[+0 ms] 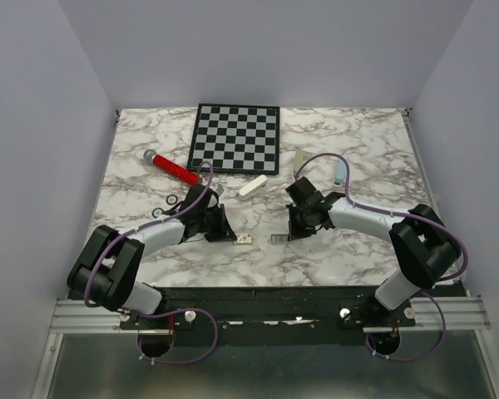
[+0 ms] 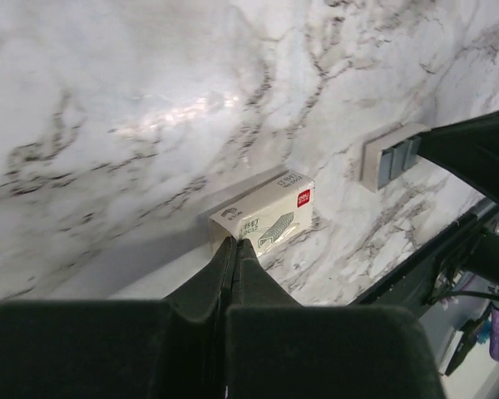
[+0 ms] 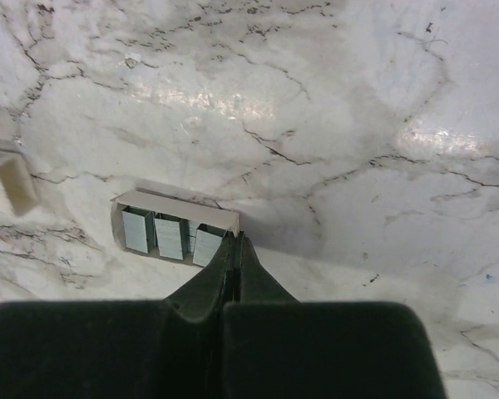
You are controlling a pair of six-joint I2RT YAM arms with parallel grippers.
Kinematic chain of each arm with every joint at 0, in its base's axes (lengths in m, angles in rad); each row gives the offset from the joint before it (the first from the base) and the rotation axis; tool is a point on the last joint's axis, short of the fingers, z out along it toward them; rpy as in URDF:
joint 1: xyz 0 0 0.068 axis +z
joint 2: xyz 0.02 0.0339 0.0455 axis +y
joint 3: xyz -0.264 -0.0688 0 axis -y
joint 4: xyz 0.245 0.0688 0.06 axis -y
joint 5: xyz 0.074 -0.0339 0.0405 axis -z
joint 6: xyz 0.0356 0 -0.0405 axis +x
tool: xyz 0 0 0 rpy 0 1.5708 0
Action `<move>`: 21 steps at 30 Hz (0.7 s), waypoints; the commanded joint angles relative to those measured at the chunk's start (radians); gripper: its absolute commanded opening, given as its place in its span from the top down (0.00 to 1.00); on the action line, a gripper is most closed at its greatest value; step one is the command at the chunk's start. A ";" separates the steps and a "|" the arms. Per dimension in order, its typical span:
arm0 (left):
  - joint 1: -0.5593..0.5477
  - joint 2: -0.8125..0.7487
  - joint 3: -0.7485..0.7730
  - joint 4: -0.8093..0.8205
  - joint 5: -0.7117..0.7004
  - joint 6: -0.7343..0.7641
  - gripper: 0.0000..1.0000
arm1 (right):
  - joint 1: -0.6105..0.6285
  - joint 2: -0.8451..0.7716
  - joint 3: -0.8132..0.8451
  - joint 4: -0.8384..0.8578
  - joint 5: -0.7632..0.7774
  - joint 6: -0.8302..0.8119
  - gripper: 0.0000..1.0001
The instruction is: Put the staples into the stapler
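The staples (image 3: 162,234) are silvery-grey blocks in a small open cardboard tray (image 1: 279,238) on the marble table. My right gripper (image 3: 234,239) is shut, with its tips at the tray's right corner and nothing visibly between them. The tray also shows in the left wrist view as staples (image 2: 395,160). A cream staple box sleeve (image 2: 270,214) with a red logo lies just left of the tray. My left gripper (image 2: 235,243) is shut, its tips against the sleeve's near edge. Both grippers, left (image 1: 226,229) and right (image 1: 294,228), sit low on the table. I cannot tell which bar-shaped item is the stapler.
Behind the grippers lie a white bar (image 1: 252,185), a pale bar (image 1: 299,160) and a light blue bar (image 1: 339,172). A chessboard (image 1: 235,137) sits at the back. A red marker (image 1: 171,167) and small black rings (image 1: 173,199) lie at the left.
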 commanded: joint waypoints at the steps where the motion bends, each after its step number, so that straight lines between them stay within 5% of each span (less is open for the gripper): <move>1: 0.046 -0.082 -0.027 -0.141 -0.103 0.047 1.00 | -0.005 -0.005 -0.005 -0.125 0.067 -0.069 0.99; 8: 0.070 -0.117 -0.032 -0.224 -0.192 0.055 0.98 | -0.005 0.006 0.004 -0.143 0.055 -0.086 0.98; 9: 0.072 -0.120 -0.036 -0.224 -0.201 0.054 0.87 | -0.005 0.006 0.010 -0.146 0.052 -0.086 0.97; 21: 0.073 -0.234 0.046 -0.316 -0.286 0.129 0.27 | -0.005 -0.086 0.079 -0.203 0.105 -0.114 0.55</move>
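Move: The left hand's closed tips hold the end of the paper carton, whose middle is about 2 cm to the hand's right, level in reach and 1 cm below. The staple tray lies some 12 cm right of that hand, level in reach; the white stapler is about 15 cm ahead and 5 cm right. The right hand has the tray's end, with the tray's middle about 3 cm left and 1 cm below; from it the carton is 13 cm left, level in reach. Leftward, away from the tray, the left hand slides low over the table by about 6 cm, drawing the carton by its end, then opens wide to let it go while its fingers turn some 15 degrees steeper towards straight down. The right hand eases about 2 cm right and slightly back, pulling the tray's end, and opens partway to release it. ##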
